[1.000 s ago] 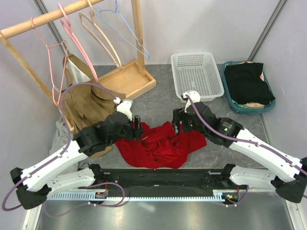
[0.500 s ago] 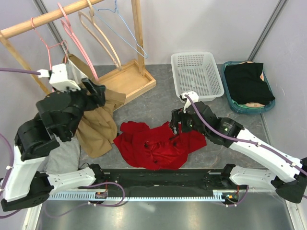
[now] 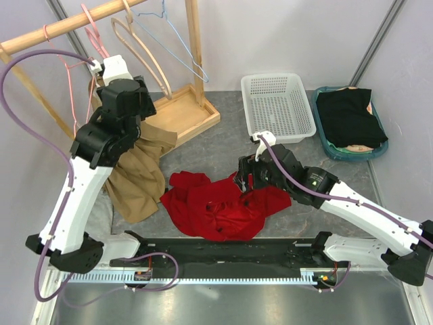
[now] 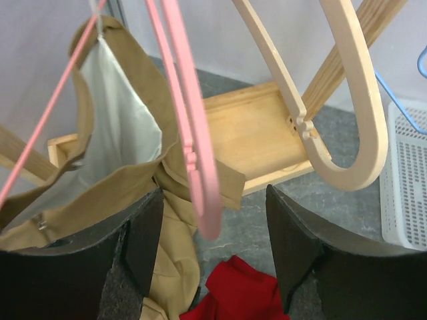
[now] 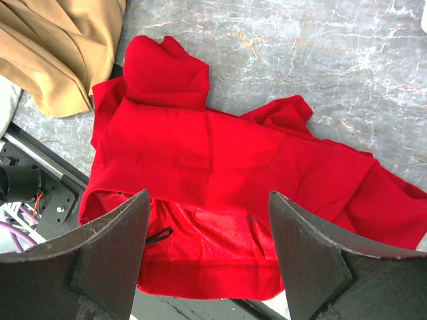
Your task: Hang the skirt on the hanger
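The red skirt [image 3: 216, 206] lies crumpled on the table in front of the arms, and its waist opening faces the right wrist view [image 5: 220, 173]. My right gripper [image 3: 245, 177] hovers open well above it [image 5: 208, 197], holding nothing. My left gripper [image 3: 139, 95] is raised at the clothes rack. It is open [image 4: 213, 200], and the lower end of a pink hanger [image 4: 190, 133] hangs between its fingers without being gripped. A wooden hanger [image 4: 353, 100] hangs to its right. A corner of the skirt [image 4: 233, 293] shows below.
A tan garment [image 3: 135, 162] hangs on a thin pink wire hanger at the rack's left end and drapes to the table. A blue wire hanger [image 3: 179, 47] and the rack's wooden base tray [image 3: 179, 115] are nearby. Back right stand a white basket [image 3: 277, 105] and a teal bin [image 3: 325, 142] holding black cloth.
My left arm has lifted away from the skirt and swung up and left to the hangers on the rack. The skirt stays on the table. The right arm has barely moved.
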Tool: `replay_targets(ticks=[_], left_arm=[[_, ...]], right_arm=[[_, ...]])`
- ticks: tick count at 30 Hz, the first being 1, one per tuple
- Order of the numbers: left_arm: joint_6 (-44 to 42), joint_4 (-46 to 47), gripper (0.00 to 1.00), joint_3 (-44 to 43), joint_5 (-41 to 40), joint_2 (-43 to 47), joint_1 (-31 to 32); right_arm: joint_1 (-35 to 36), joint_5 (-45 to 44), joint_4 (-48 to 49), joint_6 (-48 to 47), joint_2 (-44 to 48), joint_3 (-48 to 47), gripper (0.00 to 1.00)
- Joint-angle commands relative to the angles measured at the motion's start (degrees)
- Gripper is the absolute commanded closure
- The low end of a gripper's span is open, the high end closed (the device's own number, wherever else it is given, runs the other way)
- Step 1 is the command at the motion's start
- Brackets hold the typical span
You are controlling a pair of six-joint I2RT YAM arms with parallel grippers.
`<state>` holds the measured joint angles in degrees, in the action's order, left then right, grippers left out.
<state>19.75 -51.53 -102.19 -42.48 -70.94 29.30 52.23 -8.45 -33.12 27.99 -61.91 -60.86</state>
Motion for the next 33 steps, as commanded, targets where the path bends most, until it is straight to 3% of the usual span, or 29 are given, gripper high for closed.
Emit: replay_targets(ticks=[1,3,5,10,12,22,29,33], left_arm=[[-3.05,4.33,0.34,-2.84,4.85,-1.04,-3.01],[-3.31,4.33,0.38,-3.1,5.74,-2.01,-4.16],[-3.57,4.16,0.49,-3.01,6.62,-2.27,-5.48],[-4.45,2.49,0.91,-3.89,7.32,-2.19,-6.62],[-5.15,1.61,0.98,-5.9,7.32,-2.28,-6.54],[-9.11,-2.87,0.98,-15.58,3.89,-1.67,-6.54],[-8.32,-6.3,0.98,-13.83,5.56,5.0,-6.53],[-8.23,-8.49,0.98,-12.94,10.82,10.02,-6.54]], right_arm=[[-0.11,1.06,2.54,1.1,-0.14,1.44,0.22],[-0.11,0.89,2.8,1.1,-0.4,1.8,0.23],[-0.11,0.8,2.89,1.1,-0.4,1.97,0.23],[-0.11,0.01,2.89,0.84,-0.58,1.97,0.23],[-0.11,0.01,2.89,0.93,-0.76,1.97,0.23],[-0.2,-0.34,2.89,1.19,-1.2,2.41,0.23],[-0.11,-0.34,2.98,1.37,-1.99,2.06,0.23],[-0.11,-0.43,2.89,1.28,-2.43,1.54,0.23]])
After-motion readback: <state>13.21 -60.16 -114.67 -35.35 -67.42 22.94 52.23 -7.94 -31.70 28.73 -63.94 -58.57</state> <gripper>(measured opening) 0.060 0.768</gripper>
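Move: The free pink hanger hangs edge-on from the rail, its lower end about 2 cm ahead of the open left fingers, 1 cm left and level with them. The beige hanger's lower end is roughly 5 cm ahead, 7 cm right and 3 cm higher; the khaki skirt's hanger is about 13 cm left, some 1 cm ahead and near the same height. From the right hand, the pink hanger's lower end is some 12 cm ahead, 25 cm left and 20 cm up. Forward about 2 cm and slightly left, the left hand finishes its reach and shuts its fingers on the lower end of the pink hanger. Keeping that pinch, it lifts and draws back towards the robot, about 6 cm each way, drifting left, with the wrist nearly unturned. The right hand, open above the red skirt, sinks a couple of centimetres. ##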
